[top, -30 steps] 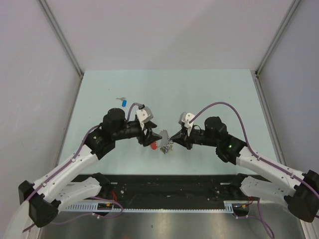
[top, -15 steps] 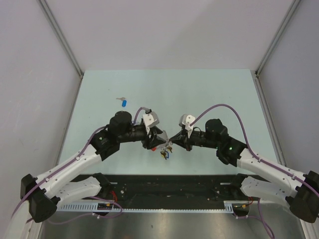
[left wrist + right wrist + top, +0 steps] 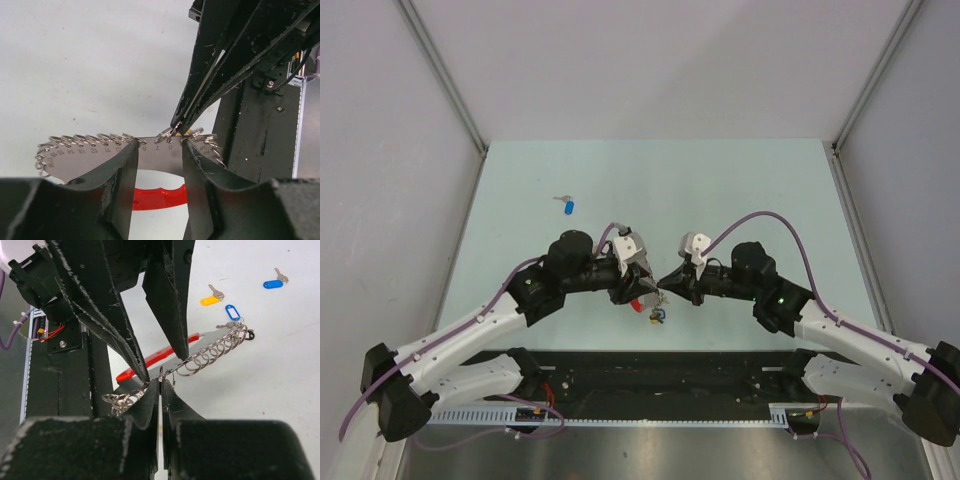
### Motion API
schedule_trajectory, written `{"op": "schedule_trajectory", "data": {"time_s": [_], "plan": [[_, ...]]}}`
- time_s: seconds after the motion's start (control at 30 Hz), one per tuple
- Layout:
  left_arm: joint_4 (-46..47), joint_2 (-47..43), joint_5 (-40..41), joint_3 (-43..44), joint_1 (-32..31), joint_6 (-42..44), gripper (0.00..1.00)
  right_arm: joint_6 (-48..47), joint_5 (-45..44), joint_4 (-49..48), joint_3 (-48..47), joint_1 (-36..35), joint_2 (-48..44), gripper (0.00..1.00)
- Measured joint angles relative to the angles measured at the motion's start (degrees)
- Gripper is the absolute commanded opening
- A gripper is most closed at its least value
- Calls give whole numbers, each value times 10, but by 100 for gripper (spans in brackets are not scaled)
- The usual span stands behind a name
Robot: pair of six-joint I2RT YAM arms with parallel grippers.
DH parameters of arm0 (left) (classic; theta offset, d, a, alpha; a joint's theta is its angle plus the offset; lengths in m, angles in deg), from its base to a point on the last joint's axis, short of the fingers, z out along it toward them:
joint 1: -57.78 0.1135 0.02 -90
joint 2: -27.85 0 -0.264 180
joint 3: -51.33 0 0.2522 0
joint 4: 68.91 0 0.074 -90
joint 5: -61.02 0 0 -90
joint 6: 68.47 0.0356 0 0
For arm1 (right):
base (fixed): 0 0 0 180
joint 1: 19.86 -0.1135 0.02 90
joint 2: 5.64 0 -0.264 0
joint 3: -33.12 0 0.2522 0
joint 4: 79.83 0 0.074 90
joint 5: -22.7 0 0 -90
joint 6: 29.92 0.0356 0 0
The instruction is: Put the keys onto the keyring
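Note:
The keyring [image 3: 90,160] is a curved silver plate with numbered split rings on its edge and a red arc [image 3: 155,197]. My left gripper [image 3: 160,145] is open, its fingers in front of the plate on either side of a short numbered stretch. My right gripper [image 3: 161,382] is shut on one small split ring on the plate's edge, between the left fingertips [image 3: 145,376]. A blue key [image 3: 274,283] and a yellow key [image 3: 212,297] lie loose on the table. A blue-rimmed tag [image 3: 232,311] lies on the table beyond the keyring's far end. From above, both grippers [image 3: 655,288] meet at mid-table.
The blue key [image 3: 568,207] lies alone just beyond the left arm. Small yellow and blue pieces [image 3: 657,317] hang just below the grippers. A black rail [image 3: 660,385] runs along the near table edge. Grey walls enclose the table on three sides.
My left arm has swung right and nearer, covering the plate, and its jaws have narrowed. The right gripper has stayed shut and barely shifted.

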State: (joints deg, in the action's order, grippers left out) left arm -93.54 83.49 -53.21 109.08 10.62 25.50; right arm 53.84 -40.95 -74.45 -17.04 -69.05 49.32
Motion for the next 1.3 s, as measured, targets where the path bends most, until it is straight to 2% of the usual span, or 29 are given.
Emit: {"op": "schedule_trajectory", "data": {"time_s": [0.43,0.97,1.07,1.3], "plan": [[6,-1,-7,-9,-2,-1,40,-10,9,8,1,-8,0,0],[14,-25,-76,-23,-4,12,35,-14,71,8,4,-10,-6,0],[13,-25,-83,-23,-6,17,30,-14,77,8,4,-10,-7,0],[8,-24,-93,-23,-14,26,9,-16,83,12,5,-10,-7,0]]}}
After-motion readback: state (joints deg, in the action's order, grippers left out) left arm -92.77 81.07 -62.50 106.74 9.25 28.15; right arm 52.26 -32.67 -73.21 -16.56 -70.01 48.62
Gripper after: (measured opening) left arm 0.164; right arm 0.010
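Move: The keyring loop held in the right fingertips lies some 2 cm to the left hand's right, about 1 cm back and 1 cm below. From the left hand, the grey plate with the red edge hangs 4 cm below and 2 cm ahead, level sideways; the hung tagged keys are 6 cm back, 2 cm right and 6 cm down, and the loose black-tag key lies on the table 16 cm ahead, 10 cm left and 18 cm down. The loop is right at the right hand's own point. The left hand starts with half-open fingers around the plate's looped edge, waits a moment, then draws back about 4 cm, turning some 10 degrees clockwise, while its fingers narrow steadily and then quickly close in on the loop beside the right fingertips. The right hand keeps its pinch on the loop and travels back with it about 3 cm, turning roughly as far counter-clockwise, so that the two sets of fingertips come right up to each other. ##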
